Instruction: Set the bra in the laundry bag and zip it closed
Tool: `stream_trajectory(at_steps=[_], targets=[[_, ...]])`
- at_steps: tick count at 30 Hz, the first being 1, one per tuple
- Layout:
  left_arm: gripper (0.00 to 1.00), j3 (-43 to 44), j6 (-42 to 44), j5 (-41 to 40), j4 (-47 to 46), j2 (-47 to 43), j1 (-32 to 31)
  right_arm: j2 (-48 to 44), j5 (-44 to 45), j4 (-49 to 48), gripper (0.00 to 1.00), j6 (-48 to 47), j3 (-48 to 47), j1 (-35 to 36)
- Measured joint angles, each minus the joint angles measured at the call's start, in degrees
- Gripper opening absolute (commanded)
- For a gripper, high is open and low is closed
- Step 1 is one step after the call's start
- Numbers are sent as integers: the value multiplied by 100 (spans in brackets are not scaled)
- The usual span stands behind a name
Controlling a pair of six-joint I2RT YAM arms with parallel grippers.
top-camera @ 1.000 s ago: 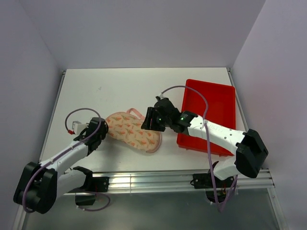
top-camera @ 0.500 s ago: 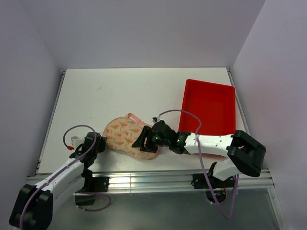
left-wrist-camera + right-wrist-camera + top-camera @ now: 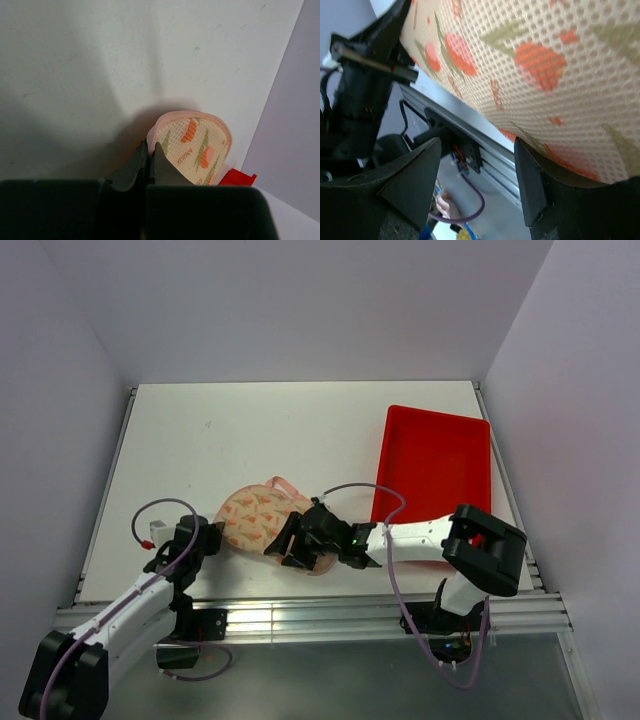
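The laundry bag (image 3: 255,518), cream-pink with orange-red print, lies on the table near the front edge with its lobes shut together. It also fills the right wrist view (image 3: 520,60) and shows in the left wrist view (image 3: 197,145). My left gripper (image 3: 208,538) is at the bag's left end, its jaws (image 3: 150,145) pressed together on the pink zipper edge. My right gripper (image 3: 292,545) is low over the bag's near right part. It is open (image 3: 477,145), with one finger against the fabric. The bra is hidden.
The red plastic tray (image 3: 435,465) stands at the right, its corner also visible in the left wrist view (image 3: 239,176). A pink loop (image 3: 285,483) sticks out at the bag's far side. The table's metal front rail (image 3: 300,615) is just below both grippers.
My right gripper has swung from the bag's far right end down to its near side by the front edge. The bag has slid slightly nearer and kept much the same shape. My left arm has drawn back slightly.
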State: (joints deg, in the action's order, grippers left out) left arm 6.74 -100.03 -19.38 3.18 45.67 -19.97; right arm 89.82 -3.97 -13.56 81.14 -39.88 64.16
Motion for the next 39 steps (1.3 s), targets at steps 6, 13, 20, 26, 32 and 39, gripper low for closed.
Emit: stream_trajectory(at_steps=[6,13,20,26,32,39], targets=[[0,-17,15,-31,153,-455,0,0,162,179,68,46,-136,-55],[11,-66,195,-7,216,-444,0,-17,411,321,68,142,-81,-57],[64,70,831,-4,549,-426,-2,-164,638,883,68,-199,-118,-271],[76,632,1523,-168,986,-660,-7,55,645,1797,67,-1108,-741,-774],[80,1084,2358,-271,1102,-584,-7,1331,599,3112,67,-2636,-2677,-1067],[79,1445,3073,-256,1113,236,-4,2693,756,4315,67,-4083,-4631,-1259]])
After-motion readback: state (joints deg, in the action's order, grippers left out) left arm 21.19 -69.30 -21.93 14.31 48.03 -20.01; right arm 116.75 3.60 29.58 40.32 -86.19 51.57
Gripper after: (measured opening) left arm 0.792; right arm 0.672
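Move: The laundry bag's middle lies about 7 cm ahead of my right hand's open fingers and 5 cm below them, level sideways. The bag's pink strap loop is some 20 cm ahead of that hand and 3 cm to its right; the red tray is about 22 cm ahead and 38 cm right. My left hand still pinches the bag's left end, with the bag's middle roughly 14 cm to its right and 1 cm nearer me. My right hand, fingers staying open, edges about 5 cm right, then sweeps about 15 cm forward while sinking a little and tipping its fingers steeply down, pushing the bag's right part ahead from its near edge. Meanwhile my left hand opens, lets go of the bag's left end, lifts some 5 cm and rolls with its left side rising, turning slightly clockwise. ##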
